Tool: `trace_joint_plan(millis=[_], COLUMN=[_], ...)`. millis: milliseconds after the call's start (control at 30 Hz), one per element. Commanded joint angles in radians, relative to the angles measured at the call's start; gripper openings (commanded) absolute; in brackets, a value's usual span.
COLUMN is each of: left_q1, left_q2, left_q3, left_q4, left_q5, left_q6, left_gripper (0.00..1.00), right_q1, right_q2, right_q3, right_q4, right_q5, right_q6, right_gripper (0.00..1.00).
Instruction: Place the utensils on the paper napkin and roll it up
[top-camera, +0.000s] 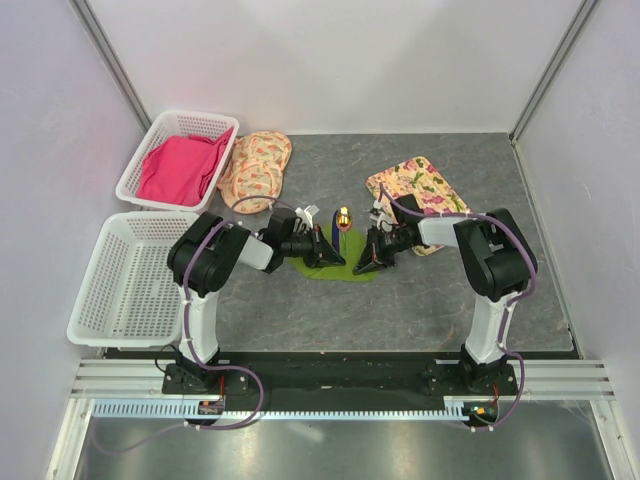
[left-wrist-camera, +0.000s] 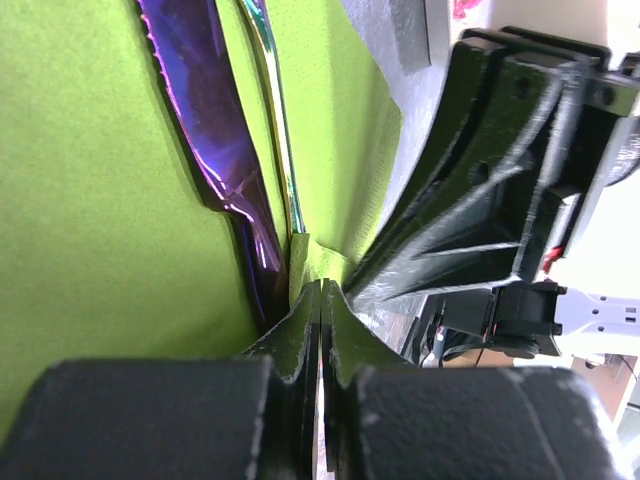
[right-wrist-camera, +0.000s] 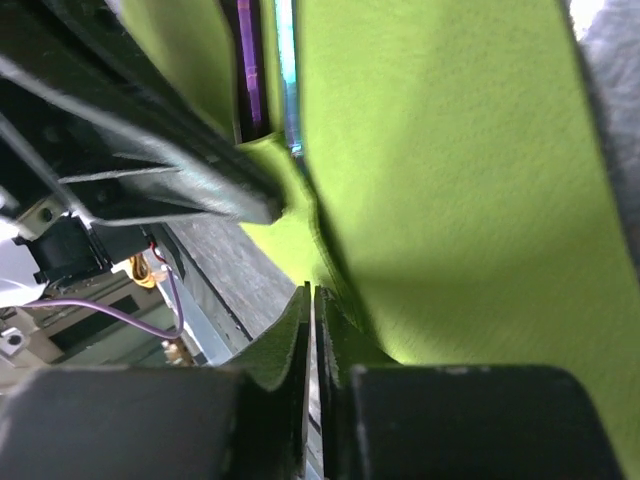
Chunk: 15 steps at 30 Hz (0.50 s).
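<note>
The lime-green paper napkin (top-camera: 342, 268) lies mid-table between my two grippers. Both utensils rest on it side by side: a dark-blue stick (left-wrist-camera: 215, 130) and a thinner one (left-wrist-camera: 277, 130) whose yellow-gold end (top-camera: 343, 216) points away from me. My left gripper (left-wrist-camera: 320, 290) is shut, with a raised fold of the napkin's (left-wrist-camera: 90, 200) near edge pinched at its tips, close to the utensils' near ends. Opposite it, my right gripper (right-wrist-camera: 312, 290) is shut on the near edge of the napkin (right-wrist-camera: 450, 180), which curls up beside its fingers. The utensils (right-wrist-camera: 250, 70) lie just beyond.
A white basket (top-camera: 130, 165) with a pink cloth (top-camera: 180, 165) stands at the back left, and a second white basket (top-camera: 95, 300) sits in front of it. Floral cloth mats lie at the back centre (top-camera: 255, 165) and back right (top-camera: 415, 185).
</note>
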Motion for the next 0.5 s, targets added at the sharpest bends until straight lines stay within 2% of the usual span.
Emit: trace_joint_plan(millis=[0, 133, 300, 333, 400, 433, 467], left_q1=[0.003, 0.003, 0.003, 0.003, 0.003, 0.003, 0.003], left_q2=[0.011, 0.011, 0.014, 0.015, 0.015, 0.015, 0.017], left_q3=[0.020, 0.020, 0.023, 0.025, 0.027, 0.025, 0.028], left_q4=[0.024, 0.018, 0.017, 0.015, 0.012, 0.009, 0.007], left_q5=[-0.016, -0.015, -0.015, -0.016, -0.016, -0.016, -0.015], left_q6=[-0.012, -0.008, -0.005, -0.004, 0.002, 0.004, 0.005], left_gripper=[0.02, 0.02, 0.02, 0.02, 0.02, 0.02, 0.02], right_q1=[-0.004, -0.041, -0.087, -0.096, -0.100, -0.100, -0.100], right_q2=[-0.094, -0.137, -0.177, -0.180, -0.185, -0.183, -0.185], right_q3=[0.058, 0.068, 0.080, 0.088, 0.095, 0.101, 0.101], right_q4=[-0.086, -0.153, -0.236, -0.247, -0.270, -0.275, -0.279], right_q5=[0.031, 0.084, 0.213, 0.235, 0.291, 0.304, 0.321], right_q6=[-0.063, -0.108, -0.160, -0.163, -0.177, -0.178, -0.178], right_gripper=[0.13, 0.22, 0.40, 0.48, 0.54, 0.62, 0.66])
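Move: The napkin's right corner lies about 6 cm to the right gripper's right and 2 cm ahead, roughly 1 cm lower; the folded edge is right at its fingertips. From there the spoon's middle is some 8 cm ahead and 3 cm left, the knife's about 7 cm ahead and 5 cm left. The left gripper has the napkin flap right at its fingertips, with the spoon's middle about 6 cm straight ahead. Open the right gripper past halfway and come free of the napkin's folded edge, first lifting about 3 cm, then swinging some 6 cm right and 3 cm forward towards the napkin's right corner while the fingers tip more steeply down. Keep the left gripper shut and still on the flap by the spoon's near end. ##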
